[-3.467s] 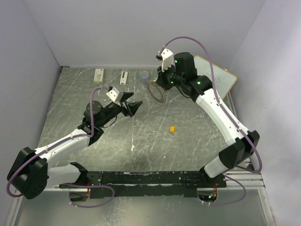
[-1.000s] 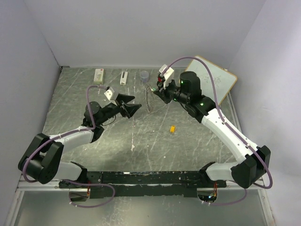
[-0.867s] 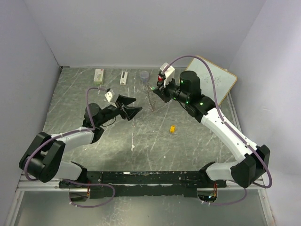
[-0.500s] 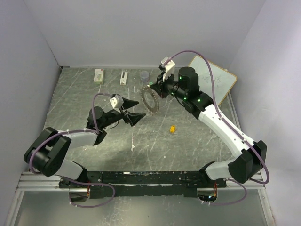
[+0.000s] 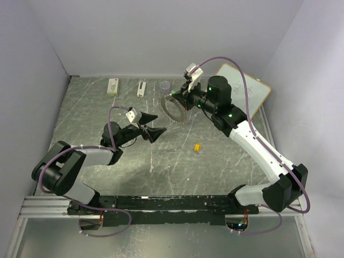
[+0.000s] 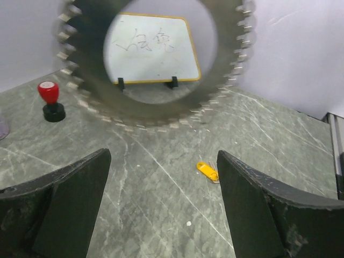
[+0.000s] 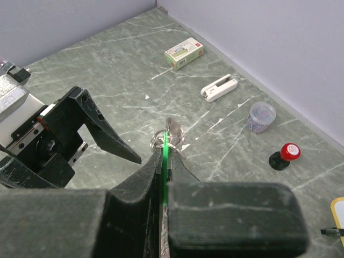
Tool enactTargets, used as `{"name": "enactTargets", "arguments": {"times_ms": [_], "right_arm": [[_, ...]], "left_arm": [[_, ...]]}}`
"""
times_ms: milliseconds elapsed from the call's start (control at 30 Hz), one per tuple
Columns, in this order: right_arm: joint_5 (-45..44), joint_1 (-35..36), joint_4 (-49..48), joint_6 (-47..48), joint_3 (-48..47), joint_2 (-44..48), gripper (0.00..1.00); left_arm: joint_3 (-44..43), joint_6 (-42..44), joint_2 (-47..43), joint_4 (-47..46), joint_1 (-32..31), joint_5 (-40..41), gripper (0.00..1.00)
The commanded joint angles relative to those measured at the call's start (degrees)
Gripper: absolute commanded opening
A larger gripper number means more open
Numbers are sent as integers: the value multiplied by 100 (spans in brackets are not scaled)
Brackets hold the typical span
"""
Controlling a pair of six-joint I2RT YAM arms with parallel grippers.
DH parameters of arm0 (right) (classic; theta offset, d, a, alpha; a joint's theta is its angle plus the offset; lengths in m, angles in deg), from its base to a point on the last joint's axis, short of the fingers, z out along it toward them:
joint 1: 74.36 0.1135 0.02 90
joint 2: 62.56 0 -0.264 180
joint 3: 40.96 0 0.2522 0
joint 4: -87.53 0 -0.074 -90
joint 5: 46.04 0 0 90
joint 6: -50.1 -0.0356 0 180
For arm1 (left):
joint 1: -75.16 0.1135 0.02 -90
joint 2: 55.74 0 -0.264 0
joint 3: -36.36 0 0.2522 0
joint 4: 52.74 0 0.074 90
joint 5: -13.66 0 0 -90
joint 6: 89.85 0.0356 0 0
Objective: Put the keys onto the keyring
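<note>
My right gripper (image 5: 180, 100) is shut on the keyring (image 5: 172, 108), a large toothed metal ring held in the air above the back middle of the table. In the right wrist view a bright green strip (image 7: 165, 156), apparently the green key edge-on, sits between the shut pads, with small wire loops (image 7: 168, 138) at their tips. The ring fills the top of the left wrist view (image 6: 161, 110), blurred. My left gripper (image 5: 151, 132) is open and empty, just left of and below the ring. The yellow key (image 5: 197, 146) lies on the table and also shows between my left fingers (image 6: 208, 171).
A red-topped black knob (image 6: 49, 99) and a small whiteboard (image 5: 242, 91) stand at the back right. A small grey cup (image 5: 164, 85), a white clip (image 5: 141, 88) and a small green-white box (image 5: 112, 86) lie along the back edge. Walls close in on three sides.
The right gripper has turned the keyring from edge-on to face-on and raised it a little. The left gripper has moved slightly nearer and to the right, staying open.
</note>
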Motion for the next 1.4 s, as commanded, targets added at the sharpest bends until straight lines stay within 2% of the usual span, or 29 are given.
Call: {"name": "enactTargets", "arguments": {"times_ms": [0, 267, 433, 600, 700, 767, 900, 1100, 1133, 1167, 1200, 1267, 1367], "right_arm": [[-14, -35, -108, 95, -8, 225, 0], [968, -16, 192, 69, 390, -110, 0], [1675, 122, 73, 91, 689, -532, 0], [2129, 614, 347, 459, 442, -1225, 0], [2061, 662, 433, 555, 358, -1596, 0], [1708, 612, 370, 531, 430, -1650, 0], [1522, 113, 322, 351, 615, -1617, 0], [796, -494, 407, 273, 820, -1459, 0], [594, -543, 455, 252, 794, -1498, 2], [374, -566, 531, 208, 734, -1535, 19], [105, -586, 582, 139, 697, -1577, 42], [-252, -630, 479, -39, 712, -1549, 68], [-413, -677, 160, -217, 942, -1305, 80]], "left_arm": [[86, -70, -245, -7, 34, 525, 91], [645, -142, -1657, 658, 130, 1936, 90], [715, 28, -2567, 1346, 133, 2136, 90], [721, 114, -3005, 1784, 139, 2237, 90], [732, 170, -3040, 1854, 147, 2277, 90], [721, 188, -3028, 1878, 148, 2283, 90], [742, 184, -2995, 1836, 150, 2271, 90], [739, 127, -2770, 1632, 148, 2193, 90], [733, 111, -2726, 1587, 149, 2157, 90], [730, 94, -2686, 1562, 150, 2129, 89], [722, 84, -2661, 1549, 148, 2113, 89], [712, 71, -2650, 1545, 148, 2087, 89], [714, 86, -2715, 1615, 148, 2114, 90]]}}
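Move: I still pinch the green-tagged key in my right fingers, with the keyring hanging from it. The bare table where it will go is some 33 cm below that hand, about 6 cm ahead and 2 to the right. The yellow key lies near there, 11 cm right and 1 back from my right hand; the red stamp is 23 ahead and 4 right. From my empty left hand, that spot is about 12 ahead, 5 right and 20 down. I lower the keyring with my right hand about 20 cm in all, first swinging back and left as I sink, then sweeping forward and right over the table while the fingers tip some 25 degrees further down. Near the bottom I open the fingers and let go of the green tag. My open left hand backs off about 8 cm left, rises and partly settles again, turning counter-clockwise. ##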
